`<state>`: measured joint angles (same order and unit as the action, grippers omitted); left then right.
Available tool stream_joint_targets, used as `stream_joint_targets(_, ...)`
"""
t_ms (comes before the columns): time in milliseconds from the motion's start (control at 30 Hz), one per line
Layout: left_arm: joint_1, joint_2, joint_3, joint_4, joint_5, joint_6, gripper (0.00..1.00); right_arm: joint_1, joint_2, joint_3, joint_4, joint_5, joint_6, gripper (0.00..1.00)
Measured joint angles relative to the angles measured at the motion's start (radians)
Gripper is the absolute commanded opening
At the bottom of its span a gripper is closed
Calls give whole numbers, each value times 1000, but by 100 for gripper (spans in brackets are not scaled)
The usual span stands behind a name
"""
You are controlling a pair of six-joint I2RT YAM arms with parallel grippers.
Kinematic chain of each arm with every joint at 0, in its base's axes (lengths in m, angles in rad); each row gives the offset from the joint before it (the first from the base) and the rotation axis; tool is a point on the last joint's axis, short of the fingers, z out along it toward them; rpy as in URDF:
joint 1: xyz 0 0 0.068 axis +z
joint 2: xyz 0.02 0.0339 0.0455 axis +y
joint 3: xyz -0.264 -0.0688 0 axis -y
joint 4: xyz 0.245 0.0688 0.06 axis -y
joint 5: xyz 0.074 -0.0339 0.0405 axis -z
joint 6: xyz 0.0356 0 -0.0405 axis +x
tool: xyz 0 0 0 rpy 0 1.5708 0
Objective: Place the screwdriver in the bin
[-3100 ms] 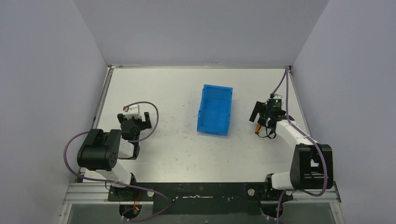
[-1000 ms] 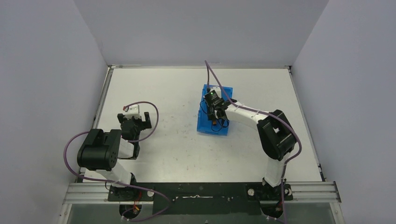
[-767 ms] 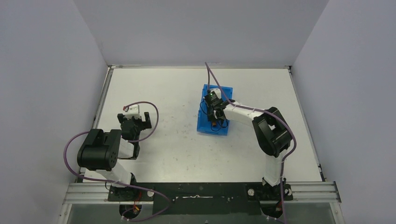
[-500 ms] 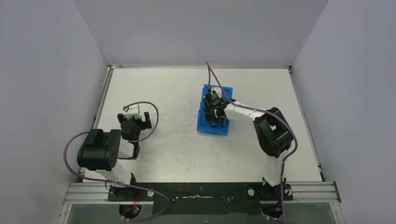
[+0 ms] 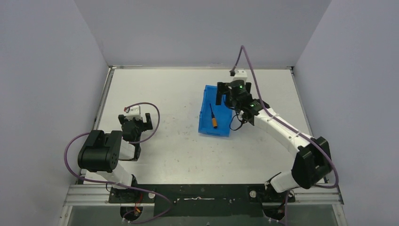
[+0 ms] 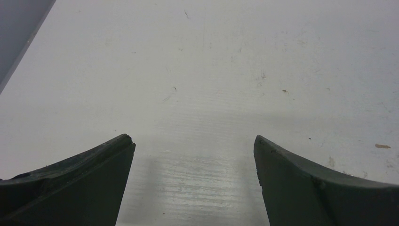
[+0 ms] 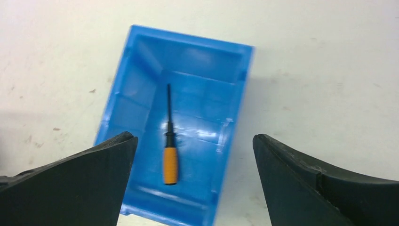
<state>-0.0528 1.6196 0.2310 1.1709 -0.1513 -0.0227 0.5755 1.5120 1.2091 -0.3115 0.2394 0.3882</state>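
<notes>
The screwdriver (image 5: 214, 117), with an orange handle and a thin black shaft, lies flat on the floor of the blue bin (image 5: 207, 126) in the middle of the table. The right wrist view shows it (image 7: 170, 149) inside the bin (image 7: 141, 87), handle toward the near end. My right gripper (image 5: 225, 95) is open and empty, raised above the bin's far right part; its tips (image 7: 194, 141) spread wide. My left gripper (image 5: 138, 119) is open and empty over bare table at the left (image 6: 193, 141).
Grey walls enclose the white table (image 5: 160, 89) on three sides. A purple cable (image 5: 249, 66) loops from the right wrist above the bin's far side. The arm bases sit on a metal rail (image 5: 202, 193) at the near edge.
My right gripper was low inside the bin with the screwdriver. It has let go, lifted and moved back to the bin's far right; the screwdriver now lies in the bin. The left arm has not moved.
</notes>
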Motion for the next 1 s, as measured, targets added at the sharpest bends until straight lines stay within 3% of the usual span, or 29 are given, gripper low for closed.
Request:
stream_joint_targets(300, 0, 0, 0, 0, 0, 0, 97, -333, -358, -464, 245, 13, -30, 100)
stream_joint_targets(500, 0, 0, 0, 0, 0, 0, 97, -499, -481, -778, 472, -47, -46, 100)
stream_joint_targets(633, 0, 0, 0, 0, 0, 0, 97, -529, -500, -928, 628, -75, -60, 100)
stream_joint_targets(1000, 0, 0, 0, 0, 0, 0, 97, -531, -510, -971, 792, -156, -99, 100)
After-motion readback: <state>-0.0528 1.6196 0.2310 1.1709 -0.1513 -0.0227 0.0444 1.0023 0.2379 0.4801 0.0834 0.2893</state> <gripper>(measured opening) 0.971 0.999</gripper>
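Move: The screwdriver already lies inside the blue bin, some 5 cm to the left of my empty right hand, level with it and about 16 cm below. The bin's middle is about 3 cm to that hand's left, 2 cm ahead and some 14 cm below. From my left hand the screwdriver is about 32 cm to the right, 1 cm ahead and 3 cm lower. I swing my open right hand to the right, out past the bin's right rim and about 22 cm away, turning clockwise some 25 degrees. As it goes I draw it back about 7 cm and sink about 11 towards the bare table, then ease up and slightly forward by 1 to 3 cm, fingers staying wide and levelling. ##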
